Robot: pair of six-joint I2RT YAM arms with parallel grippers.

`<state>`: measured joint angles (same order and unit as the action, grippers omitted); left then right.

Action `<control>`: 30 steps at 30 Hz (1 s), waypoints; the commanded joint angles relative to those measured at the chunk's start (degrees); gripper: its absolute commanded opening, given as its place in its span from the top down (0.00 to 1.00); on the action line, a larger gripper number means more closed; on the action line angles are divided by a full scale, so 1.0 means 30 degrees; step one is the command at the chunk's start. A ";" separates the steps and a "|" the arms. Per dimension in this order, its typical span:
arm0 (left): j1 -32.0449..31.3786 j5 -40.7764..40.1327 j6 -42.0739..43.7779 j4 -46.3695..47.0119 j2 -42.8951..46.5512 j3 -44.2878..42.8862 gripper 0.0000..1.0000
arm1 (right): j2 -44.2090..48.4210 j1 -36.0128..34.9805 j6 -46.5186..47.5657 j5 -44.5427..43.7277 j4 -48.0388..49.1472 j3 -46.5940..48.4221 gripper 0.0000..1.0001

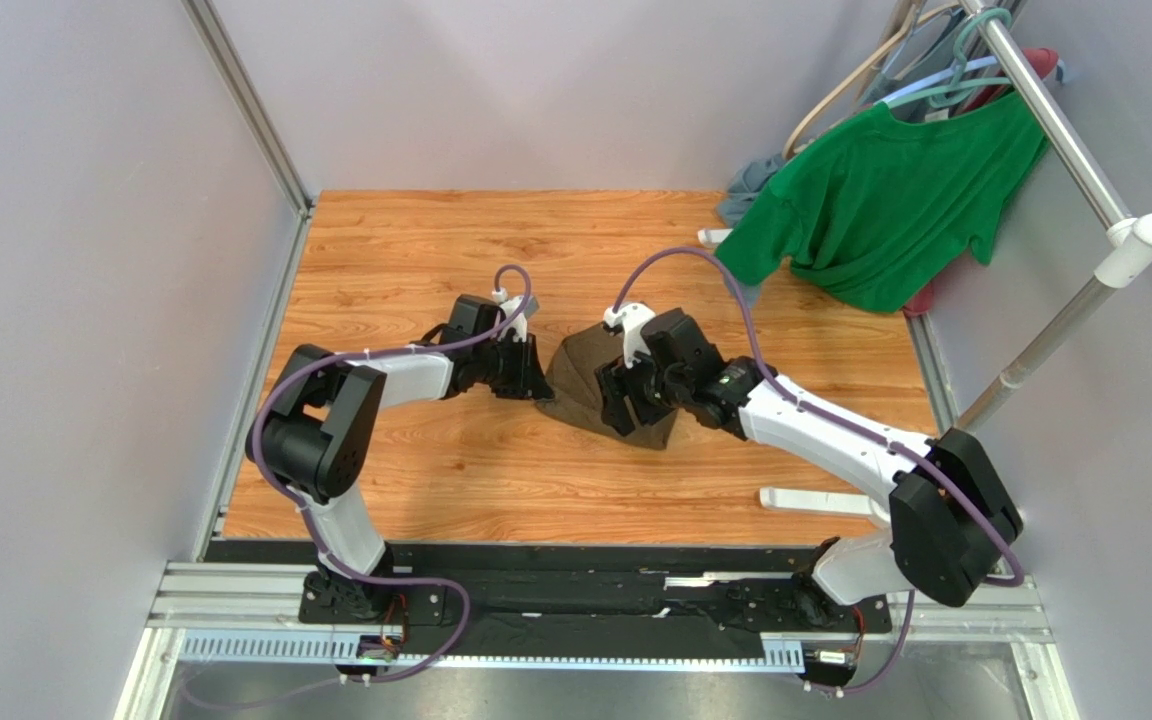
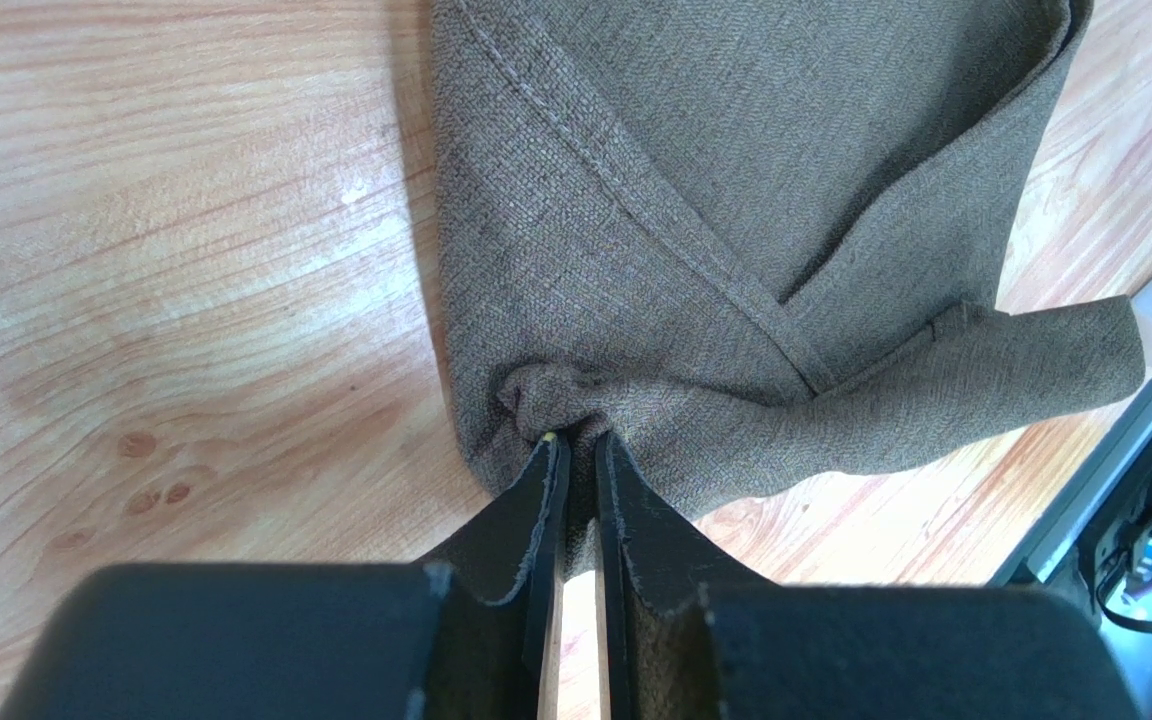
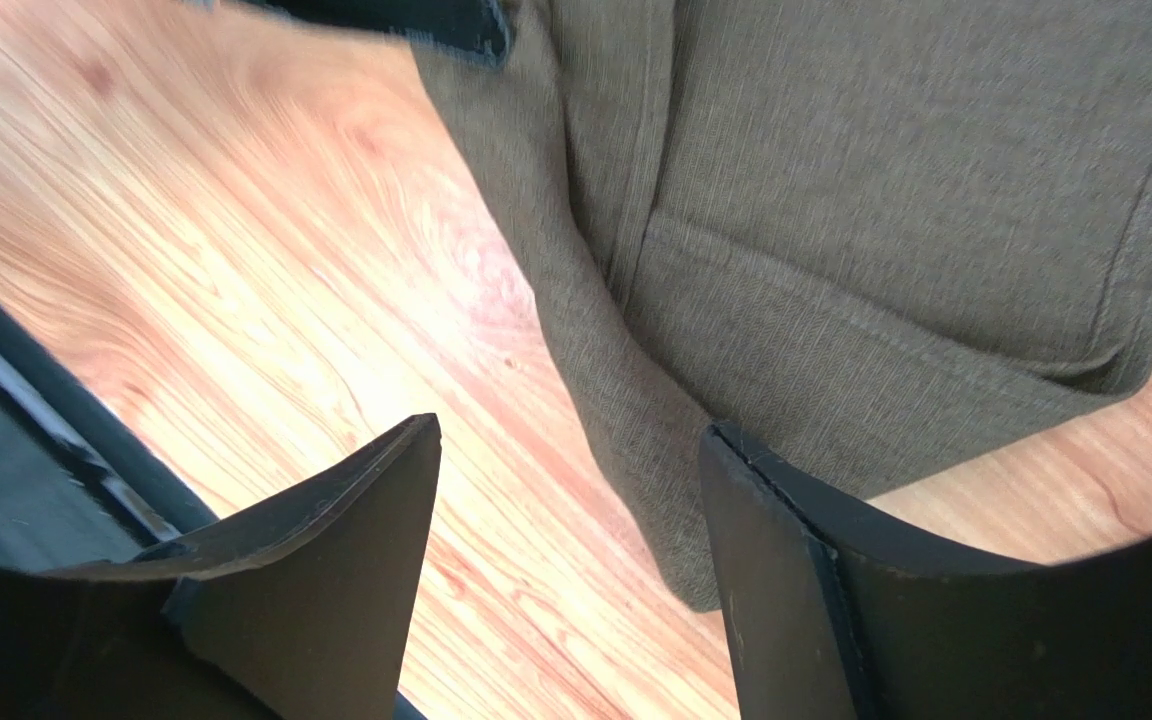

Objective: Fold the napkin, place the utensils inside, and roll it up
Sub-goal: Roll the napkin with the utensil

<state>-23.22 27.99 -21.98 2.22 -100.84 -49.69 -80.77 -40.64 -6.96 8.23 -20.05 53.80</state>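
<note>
The napkin is a dark olive-brown cloth lying bunched and partly folded in the middle of the wooden table. My left gripper reaches in from the left and is shut on the napkin's gathered left edge; cloth is pinched between the fingertips of the left gripper. Folded layers and a hem of the napkin spread beyond it. My right gripper hovers over the napkin's right side. In the right wrist view the right gripper is open, with a napkin corner hanging by the right finger. The utensils are out of view.
A bright green T-shirt hangs on a metal rack at the back right, with a grey-blue garment behind it. A white bar lies on the table near the right arm. Grey walls enclose the table.
</note>
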 commanded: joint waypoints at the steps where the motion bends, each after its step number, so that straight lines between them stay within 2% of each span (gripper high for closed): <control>1: -0.0052 -0.0980 0.0558 -0.1648 -0.0928 -0.0106 0.84 | -0.0525 -0.1041 0.1088 -0.2713 -0.0990 -0.0472 0.33; 9: -0.0052 -0.0980 0.0558 -0.1881 -0.0958 -0.0252 0.85 | -0.2108 -0.1570 0.1178 -0.4003 -0.1782 -0.0063 0.39; 12: -0.0052 -0.1067 0.0529 -0.1999 -0.1046 -0.0398 0.84 | -0.2430 -0.1599 0.0770 -0.4003 -0.2045 -0.0121 0.44; 19: -0.0081 -0.1184 0.0383 -0.2087 -0.1192 -0.0633 0.85 | -0.3366 -0.1629 -0.0051 -0.3039 -0.2337 -0.0153 0.67; 24: -0.0023 -0.1624 0.0294 -0.2029 -0.0637 -0.0663 0.82 | -0.4480 -0.1482 -0.0666 -0.0287 -0.2135 -0.0033 0.83; 25: 0.0006 -0.1769 0.0236 -0.2058 -0.0491 -0.0692 0.80 | -0.4540 -0.1395 -0.0784 0.0704 -0.1873 -0.0091 0.87; 28: 0.0036 -0.2062 0.0061 -0.2029 0.0183 -0.0750 0.59 | -0.4775 -0.1102 -0.1253 0.2638 -0.1229 -0.0267 0.91; 29: 0.0065 -0.2180 0.0060 -0.2116 0.0649 -0.0751 0.49 | -0.4833 -0.0927 -0.1515 0.3112 -0.1081 -0.0413 0.91; 30: 0.0094 -0.2297 0.0031 -0.2174 0.0885 -0.0751 0.46 | -0.4892 -0.0809 -0.1604 0.3609 -0.0905 -0.0472 0.92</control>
<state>-23.20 26.02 -22.46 0.14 -101.60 -51.99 -92.88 -44.75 -8.03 10.68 -24.75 53.32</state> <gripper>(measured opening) 0.455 0.153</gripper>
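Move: The loose near-right end of the napkin's rolled edge lies under the open right hand, about 3 cm back, 3 cm to its right and 9 cm down. The left gripper's pinch on the other end is some 5 cm ahead and 11 cm left of the right hand, 8 cm lower; the napkin's middle is about 5 cm ahead, 1 cm left and 9 cm below. From the left hand, the loose end lies around 8 cm back and 14 cm right, about level. The right fingers close on the loose end of the rolled edge: the hand drops about 8 cm, easing back and some 2.5 cm right with a slight wrist tilt, pinches it low by the table, then draws it back and left 2–3 cm. The left hand pins its end almost motionless and, at the last, begins opening around the cloth. ##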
